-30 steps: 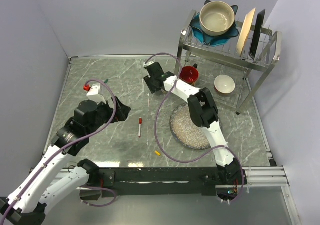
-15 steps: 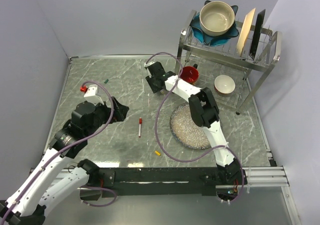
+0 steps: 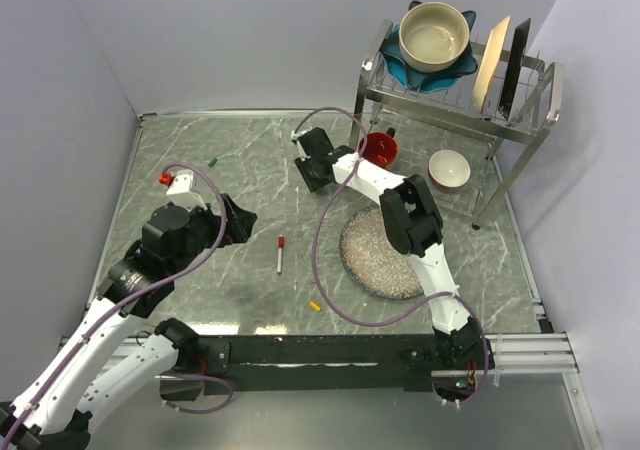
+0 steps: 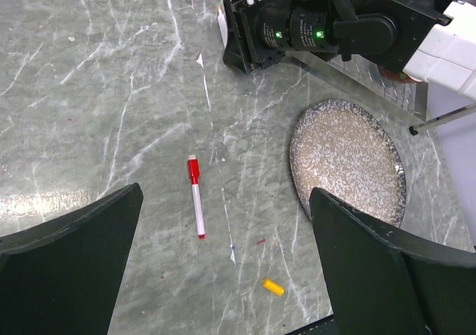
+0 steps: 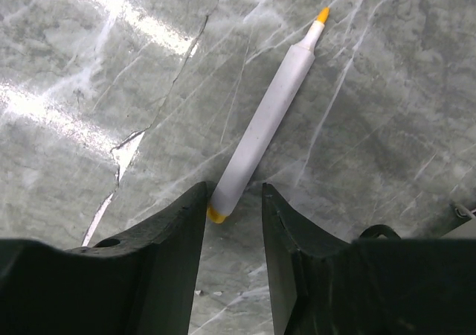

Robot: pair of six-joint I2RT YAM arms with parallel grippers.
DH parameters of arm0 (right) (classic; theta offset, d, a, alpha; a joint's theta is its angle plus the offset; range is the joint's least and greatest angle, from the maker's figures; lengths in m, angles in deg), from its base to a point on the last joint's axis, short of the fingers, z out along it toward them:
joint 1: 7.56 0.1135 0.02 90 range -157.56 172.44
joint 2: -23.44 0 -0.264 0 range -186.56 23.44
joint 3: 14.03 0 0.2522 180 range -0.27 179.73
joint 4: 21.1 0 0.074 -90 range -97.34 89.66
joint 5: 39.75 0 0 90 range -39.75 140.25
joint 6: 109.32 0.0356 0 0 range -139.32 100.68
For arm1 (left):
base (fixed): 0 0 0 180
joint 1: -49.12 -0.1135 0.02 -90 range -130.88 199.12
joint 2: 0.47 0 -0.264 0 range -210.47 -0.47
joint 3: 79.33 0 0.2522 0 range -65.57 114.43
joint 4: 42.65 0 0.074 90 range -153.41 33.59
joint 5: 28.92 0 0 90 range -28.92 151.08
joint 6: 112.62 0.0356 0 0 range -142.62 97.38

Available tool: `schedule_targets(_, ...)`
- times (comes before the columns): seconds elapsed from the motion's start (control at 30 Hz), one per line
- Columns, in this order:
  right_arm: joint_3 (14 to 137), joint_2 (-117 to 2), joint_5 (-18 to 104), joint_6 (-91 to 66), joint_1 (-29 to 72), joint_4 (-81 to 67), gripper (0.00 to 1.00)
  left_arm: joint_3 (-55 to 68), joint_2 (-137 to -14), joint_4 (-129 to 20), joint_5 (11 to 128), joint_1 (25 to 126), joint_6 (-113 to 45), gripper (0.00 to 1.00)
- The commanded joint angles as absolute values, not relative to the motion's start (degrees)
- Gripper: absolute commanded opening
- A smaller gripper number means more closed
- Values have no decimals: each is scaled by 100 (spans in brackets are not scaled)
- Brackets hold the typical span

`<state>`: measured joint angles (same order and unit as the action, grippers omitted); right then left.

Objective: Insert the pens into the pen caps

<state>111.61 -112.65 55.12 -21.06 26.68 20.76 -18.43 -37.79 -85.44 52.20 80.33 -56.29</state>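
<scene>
A white pen [image 5: 270,117] with a yellow tip lies on the marble table, its blunt yellow end between the fingers of my right gripper [image 5: 234,199]. The left finger touches that end and a gap shows on the right. From above, the right gripper [image 3: 315,163] hides this pen. A second pen [image 3: 280,255] with a red cap lies mid-table, also the pen [image 4: 196,207] in the left wrist view. A yellow cap [image 3: 315,306], the same cap [image 4: 273,286], lies near the front edge. A dark green cap [image 3: 212,160] lies at the back left. My left gripper [image 4: 230,264] hangs wide open above the table, holding nothing.
A speckled plate [image 3: 380,253] lies right of centre, the same plate [image 4: 346,160]. A red mug [image 3: 380,148] stands on the lower shelf of a metal dish rack [image 3: 455,100] holding bowls and plates at the back right. Grey walls enclose the table.
The right gripper's jaws have narrowed and it has shifted slightly to the right. The left arm has drawn back a little to the left.
</scene>
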Motion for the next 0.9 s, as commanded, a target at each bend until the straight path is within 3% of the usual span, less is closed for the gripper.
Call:
schedule_targets(0.0, 11152, -10944, 5526, -1774, 2566, 2140, 42, -1855, -3686, -8462, 5150, 8059, -5585, 99)
schedule_targets(0.23, 11398, -11190, 5667, -1651, 2601, 2263, 36, -1890, -3633, -8427, 5203, 8059, -5576, 100)
schedule_targets(0.47, 11241, -11077, 5535, -1581, 2610, 2228, 10, -1925, -3606, -8401, 5247, 8059, -5541, 99)
schedule_targets(0.63, 10118, -10376, 5367, -1327, 2969, 1624, 0, -1899, -3782, -8576, 5001, 8059, -5829, 99)
schedule_targets(0.87, 8132, -9197, 5613, -422, 3488, 480, 0, -2442, -4002, -8164, 5773, 8059, -6700, 99)
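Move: The white pen lies pointing straight out from the right hand, its near end already between the open fingers and its middle about 5 cm ahead and 1 cm below. The red-capped pen is some 20 cm back and 8 cm to the right hand's left; the round mat's middle is roughly 19 cm back and 20 cm right. From the left hand, the white pen is about 29 cm ahead, 13 cm right and 24 cm down. Close the right fingers on the near, yellow-ended butt of the white pen and pinch it, holding the hand almost in place meanwhile. Then draw the hand back about 8 cm, speeding up and keeping it level and low over the table, away from the pen's old spot. Let the open left gripper start to sink some 2 cm near the end. ##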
